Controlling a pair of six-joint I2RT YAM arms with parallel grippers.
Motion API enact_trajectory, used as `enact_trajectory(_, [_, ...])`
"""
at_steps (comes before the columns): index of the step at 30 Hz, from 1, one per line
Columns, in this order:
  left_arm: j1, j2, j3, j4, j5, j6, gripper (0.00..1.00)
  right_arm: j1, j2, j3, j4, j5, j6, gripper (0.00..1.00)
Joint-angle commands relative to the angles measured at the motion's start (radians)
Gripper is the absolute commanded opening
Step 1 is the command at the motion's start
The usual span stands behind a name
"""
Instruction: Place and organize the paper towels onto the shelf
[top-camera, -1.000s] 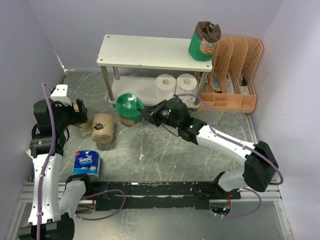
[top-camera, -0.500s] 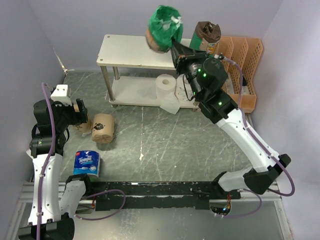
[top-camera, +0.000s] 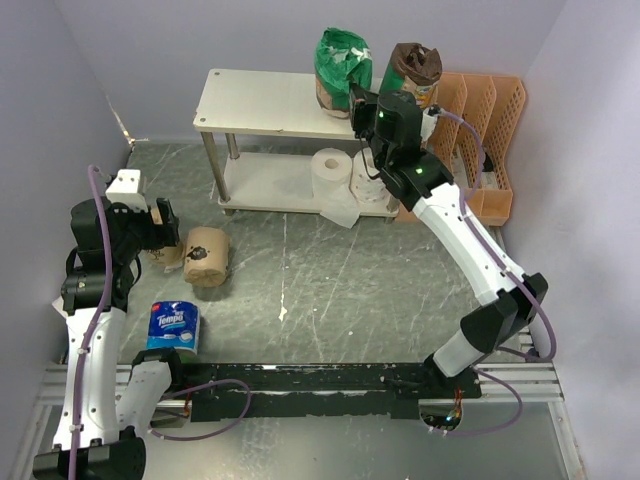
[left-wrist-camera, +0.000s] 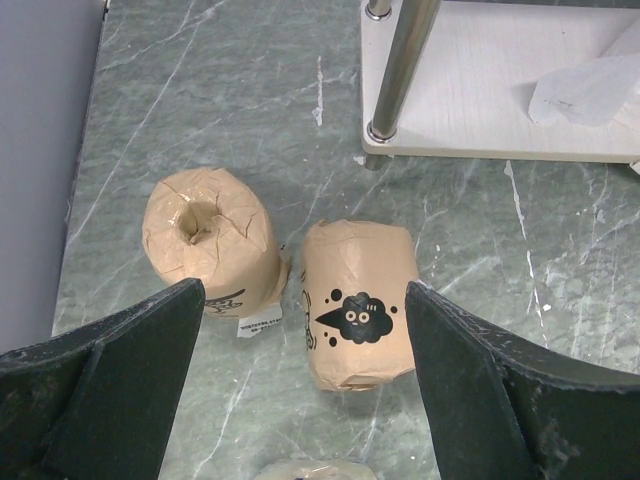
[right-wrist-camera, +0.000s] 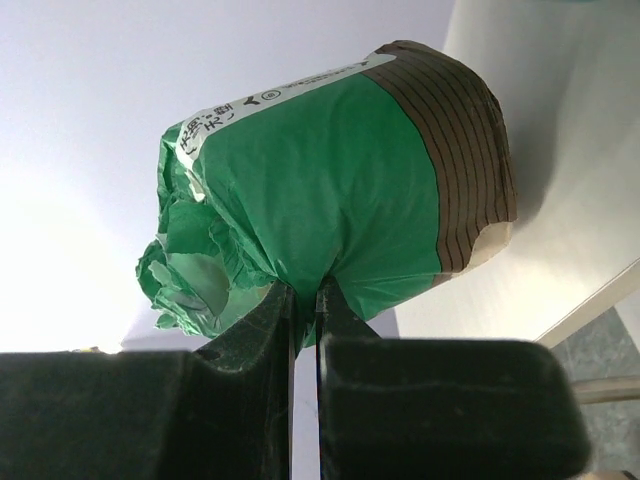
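My right gripper (top-camera: 357, 97) is shut on the crumpled wrap of a green roll (top-camera: 341, 62), holding it over the right part of the shelf's top board (top-camera: 265, 100). The right wrist view shows the fingers pinching the green wrap (right-wrist-camera: 330, 200), brown end toward the board (right-wrist-camera: 570, 180). A second green roll with a brown top (top-camera: 412, 78) stands at the top board's right end. Two white rolls (top-camera: 331, 170) sit on the lower tier, one mostly behind my arm. My left gripper (top-camera: 160, 235) is open above two tan rolls (left-wrist-camera: 205, 235) (left-wrist-camera: 358, 300). The blue Tempo roll (top-camera: 175, 327) stands near left.
An orange slotted file rack (top-camera: 470, 150) stands right of the shelf. A loose white sheet (top-camera: 341, 210) hangs off the lower tier's front edge. A shelf post (left-wrist-camera: 398, 65) stands just beyond the tan rolls. Grey walls close in on the left, back and right.
My right arm lifted the green roll from the floor in front of the shelf, up high, then down beside the other green roll. A white sheet now trails off the lower tier. Left arm unmoved.
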Motion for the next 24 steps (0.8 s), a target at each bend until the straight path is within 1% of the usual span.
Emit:
enact_trajectory(1, [-0.01, -0.011, -0.007, 0.036, -0.007, 0.013, 0.94, -0.042, 0.011, 0.048, 0.025, 0.003, 0.049, 0.0])
enact_trajectory(5, [-0.011, -0.011, -0.009, 0.036, -0.005, 0.015, 0.94, -0.05, 0.018, 0.038, 0.029, 0.01, 0.041, 0.0])
enact_trajectory(11, [-0.012, -0.012, -0.009, 0.036, -0.002, 0.016, 0.94, -0.059, 0.004, -0.013, 0.092, -0.029, 0.026, 0.01])
enact_trajectory(13, [-0.013, -0.01, -0.009, 0.036, -0.002, 0.015, 0.93, -0.09, 0.008, -0.009, 0.099, -0.04, 0.014, 0.12])
enact_trajectory(15, [-0.013, -0.009, -0.01, 0.036, 0.0, 0.016, 0.94, -0.093, 0.006, -0.007, 0.115, -0.047, -0.008, 0.3])
enact_trajectory(17, [-0.013, -0.008, -0.011, 0.036, 0.001, 0.016, 0.94, -0.094, 0.001, -0.008, 0.127, -0.048, -0.025, 0.43])
enact_trajectory(21, [-0.012, -0.008, -0.014, 0.035, 0.004, 0.016, 0.94, -0.094, -0.01, 0.002, 0.136, -0.038, -0.068, 0.58])
enact_trajectory(24, [-0.012, -0.008, -0.014, 0.035, 0.004, 0.017, 0.94, -0.095, -0.036, -0.017, 0.204, -0.051, -0.163, 0.74])
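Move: The right hand already pinches the near side of the green paper towels above the top shelf; their standing spot is centred about 6 cm ahead, 1 cm left and 4 cm below that hand. On the same shelf the brown-topped pack stands some 11 cm to the right, 5 cm ahead and 4 cm below. From the left hand, the green pack's spot lies around 22 cm ahead, 43 cm right and 17 cm higher. The right hand, fingers still pinching the green wrapper and pointing forward, eases the pack about 2 cm forward and 2 cm down onto the top shelf, edging right towards the brown-topped pack, and all but pauses there. Its fingers then open to roughly two thirds and let go of the green pack, while the hand slides a further 1 cm or so right and rises nearly 3 cm. ##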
